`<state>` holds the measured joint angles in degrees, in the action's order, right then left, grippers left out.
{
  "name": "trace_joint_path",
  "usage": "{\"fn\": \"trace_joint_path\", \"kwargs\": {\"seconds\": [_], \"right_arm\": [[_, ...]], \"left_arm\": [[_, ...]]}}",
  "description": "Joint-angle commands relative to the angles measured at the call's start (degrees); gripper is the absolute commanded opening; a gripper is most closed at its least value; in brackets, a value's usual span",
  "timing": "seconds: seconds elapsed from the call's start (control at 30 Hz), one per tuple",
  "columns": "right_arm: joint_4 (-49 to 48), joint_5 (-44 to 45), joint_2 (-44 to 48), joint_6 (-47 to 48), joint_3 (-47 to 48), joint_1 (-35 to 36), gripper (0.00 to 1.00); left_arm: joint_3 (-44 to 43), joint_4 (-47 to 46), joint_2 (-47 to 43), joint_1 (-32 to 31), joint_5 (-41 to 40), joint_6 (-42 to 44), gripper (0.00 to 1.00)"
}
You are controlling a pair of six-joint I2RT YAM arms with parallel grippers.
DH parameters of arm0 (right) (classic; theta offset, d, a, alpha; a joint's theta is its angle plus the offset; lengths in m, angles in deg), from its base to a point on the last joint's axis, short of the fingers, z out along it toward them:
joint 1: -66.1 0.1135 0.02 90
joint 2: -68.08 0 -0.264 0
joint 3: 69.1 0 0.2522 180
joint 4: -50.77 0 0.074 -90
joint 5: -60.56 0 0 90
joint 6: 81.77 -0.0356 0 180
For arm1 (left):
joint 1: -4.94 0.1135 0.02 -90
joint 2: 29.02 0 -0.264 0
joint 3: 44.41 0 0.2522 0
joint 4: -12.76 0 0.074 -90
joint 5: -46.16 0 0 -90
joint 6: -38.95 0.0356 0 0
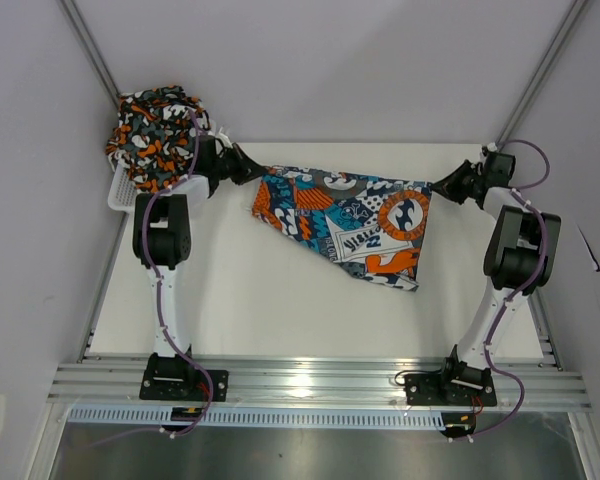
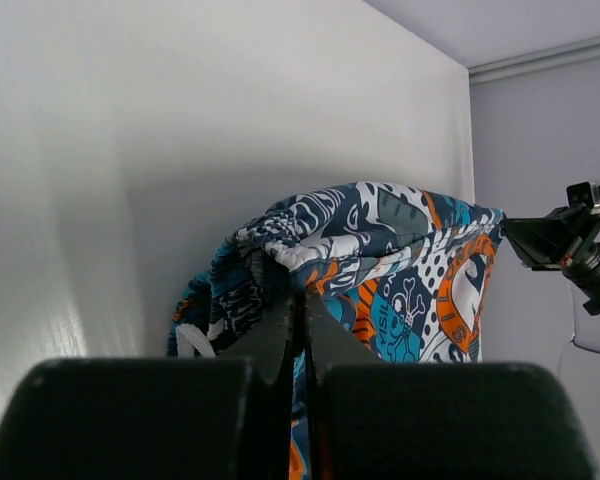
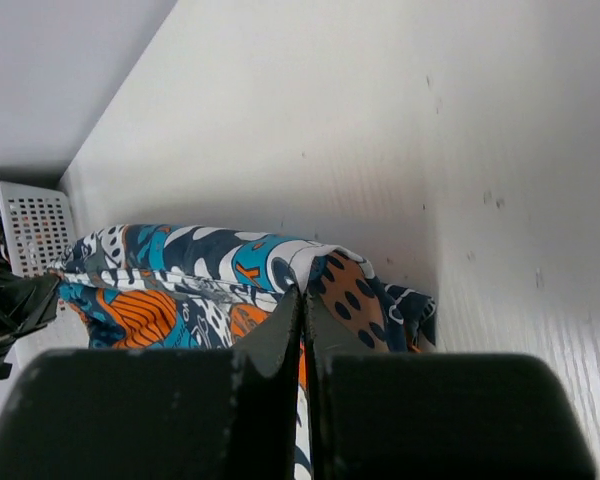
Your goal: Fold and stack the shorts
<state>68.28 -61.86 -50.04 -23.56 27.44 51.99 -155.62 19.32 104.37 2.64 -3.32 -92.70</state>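
Observation:
The teal, orange and white patchwork shorts (image 1: 352,222) hang stretched between my two grippers above the white table. My left gripper (image 1: 250,170) is shut on their left top corner. My right gripper (image 1: 442,185) is shut on their right top corner. In the left wrist view my gripper (image 2: 302,300) pinches the cloth (image 2: 400,270). In the right wrist view my gripper (image 3: 302,297) pinches the cloth edge (image 3: 180,270). The camouflage shorts (image 1: 158,135) lie bunched on the white mesh basket (image 1: 122,190) at the far left.
The white table (image 1: 280,310) ends at a metal rail (image 1: 320,380) near the arm bases. Grey walls close in on the left, right and back. The basket also shows in the right wrist view (image 3: 35,225).

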Motion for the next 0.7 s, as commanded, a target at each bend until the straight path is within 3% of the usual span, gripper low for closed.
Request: {"fn": "trace_joint_path", "kwargs": {"seconds": [0.0, 0.2, 0.27, 0.3, 0.4, 0.43, 0.5, 0.57, 0.67], "right_arm": [[-1.03, 0.43, -2.81, -1.17, 3.35, -0.57, 0.0], [1.52, 3.15, -5.54, -0.47, 3.96, -0.22, 0.03], [2.23, 4.3, -6.06, 0.06, 4.23, -0.22, 0.17], [2.58, 4.21, -6.24, 0.24, 4.84, -0.22, 0.3], [4.6, 5.26, -5.45, 0.67, 6.25, -0.13, 0.46], [5.04, 6.22, -4.75, 1.03, 6.16, 0.04, 0.49], [7.14, 9.03, -1.59, 2.86, 6.16, 0.57, 0.59], [10.38, 11.06, 0.43, 4.54, 6.34, 1.53, 0.65], [14.43, 13.96, 4.91, 7.09, 5.55, 3.55, 0.66]], "left_arm": [[-3.62, -1.85, -1.64, 0.72, -2.01, -1.24, 0.0], [-5.29, 0.52, 1.35, 0.55, -3.86, 0.25, 0.0], [-5.82, 1.92, 1.7, 0.46, -4.82, 1.48, 0.07], [-5.74, 2.45, 1.53, 0.46, -5.26, 1.92, 0.12], [-5.03, 3.77, 0.65, 0.37, -6.58, 3.15, 0.46], [-4.77, 4.64, -0.39, 0.29, -7.11, 3.94, 0.67], [-4.16, 5.88, -1.8, 0.11, -8.07, 4.9, 0.95], [-4.5, 9.72, -3.65, -0.07, -9.92, 6.93, 0.99], [-1.61, 11.24, -7.51, -0.5, -12.64, 8.77, 0.99]]}}
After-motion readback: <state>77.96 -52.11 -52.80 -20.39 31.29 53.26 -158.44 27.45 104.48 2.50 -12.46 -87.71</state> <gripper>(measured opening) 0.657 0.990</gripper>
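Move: Both hands still pinch the shorts by the far corners, roughly 7 cm above the table; the middle of the shorts is about 23 cm right of the left hand and 11 cm back. From the right hand that middle is some 21 cm left and 9 cm back, and the shorts' near right corner about 25 cm back and 4 cm left. The white basket stands roughly 27 cm left of the left hand and 4 cm ahead. The right hand eases forward about 1 cm, sinks some 5 cm to bring its corner of the shorts down to the table, opens to around two thirds, and starts to lift and slip back and right off the cloth. The left hand pulls its corner forward and up by 1–2 cm, then opens wide while dropping about 3 cm and drifting 2 cm left, rolling slightly, so that it too lets go. ##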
